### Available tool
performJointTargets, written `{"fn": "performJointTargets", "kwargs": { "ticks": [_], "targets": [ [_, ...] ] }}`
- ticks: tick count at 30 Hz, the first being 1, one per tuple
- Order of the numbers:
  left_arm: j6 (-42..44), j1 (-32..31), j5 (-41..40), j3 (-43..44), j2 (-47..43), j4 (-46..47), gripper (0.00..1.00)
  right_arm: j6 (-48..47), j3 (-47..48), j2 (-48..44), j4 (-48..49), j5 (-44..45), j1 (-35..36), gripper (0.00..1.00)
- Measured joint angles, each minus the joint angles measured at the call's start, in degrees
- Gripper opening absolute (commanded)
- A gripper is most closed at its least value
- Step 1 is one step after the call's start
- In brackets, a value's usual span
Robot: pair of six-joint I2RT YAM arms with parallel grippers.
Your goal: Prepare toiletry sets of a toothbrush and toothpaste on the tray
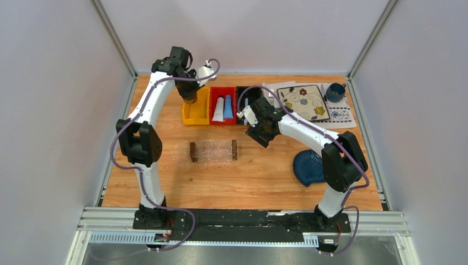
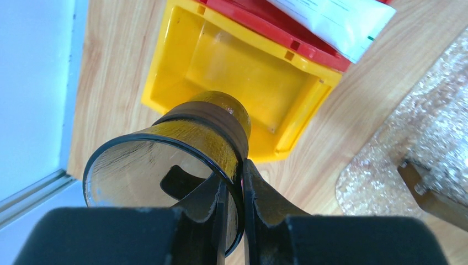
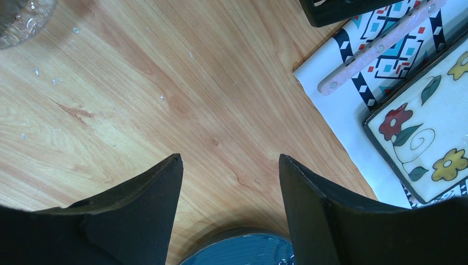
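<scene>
The clear textured tray (image 1: 212,153), with a brown block at each short end, lies mid-table and shows again in the left wrist view (image 2: 386,154). A white-grey toothpaste tube (image 1: 219,109) and a blue toothpaste tube (image 1: 228,106) lie in the red bin (image 1: 222,91); the white tube's end (image 2: 336,19) shows from the left wrist. A slim pale shape, likely the toothbrush (image 1: 245,104), sits in the black bin (image 1: 243,91). My left gripper (image 2: 234,171) is shut on the rim of an amber glass cup (image 2: 209,130) over the yellow bin (image 2: 243,72). My right gripper (image 3: 230,160) is open over bare wood.
A dark blue leaf-shaped dish (image 1: 309,167) lies at the right, its edge showing in the right wrist view. The floral plate (image 3: 425,132) and a pink-handled fork (image 3: 375,47) rest on a patterned cloth. A blue mug (image 1: 334,92) stands at the back right.
</scene>
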Motion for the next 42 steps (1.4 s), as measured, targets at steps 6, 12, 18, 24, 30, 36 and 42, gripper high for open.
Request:
{"fn": "performJointTargets", "kwargs": {
  "ticks": [6,12,18,24,30,36,42],
  "targets": [
    [-0.04,-0.02,-0.63,-5.09,-10.69,-2.14,0.00,0.02,0.00,-0.02,0.02,0.26,0.00,0.69],
    [0.07,-0.22,-1.03,-16.20,-23.30,-4.35,0.00,0.02,0.00,-0.11,0.02,0.46,-0.02,0.69],
    [-0.63,-0.26,-1.09,-31.28,-33.07,-3.13,0.00,0.02,0.00,-0.35,0.02,0.46,-0.04,0.69],
    [-2.27,-0.26,-1.01,-42.91,-39.89,-0.59,0.00,0.02,0.00,-0.37,0.02,0.46,-0.04,0.69],
    [-3.54,-0.26,-0.94,-49.70,-44.13,2.86,0.00,0.04,0.00,-0.37,0.02,0.46,-0.04,0.69],
    [-4.87,-0.26,-0.46,-53.68,-44.35,6.36,0.00,0.04,0.00,-0.37,0.02,0.46,-0.04,0.69],
    [-6.05,-0.26,-0.39,-55.41,-44.39,8.50,0.00,0.04,0.00,-0.37,0.02,0.46,-0.04,0.69]
  ]
}}
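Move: The brown cup is already held by its rim in the left hand, raised above the yellow bin. The tray with wooden ends, which the cup is carried towards, has its middle about 18 cm back, 10 cm to the right and 17 cm below. The yellow bin's middle is 1 cm ahead, 3 cm right and 15 cm below, with the red bin 11 cm farther right of it. From the idle right hand the tray lies some 21 cm left, 4 cm back and 7 cm down. Bring the left gripper back towards yourself about 20 cm with a slight drift left, from over the yellow bin to just beyond the tray's left end. Arc up some 6 cm first, then sink about 10 cm, the last few nearly straight down as the backward travel dies out. Keep the pinch on the cup's rim and the wrist almost unturned. ##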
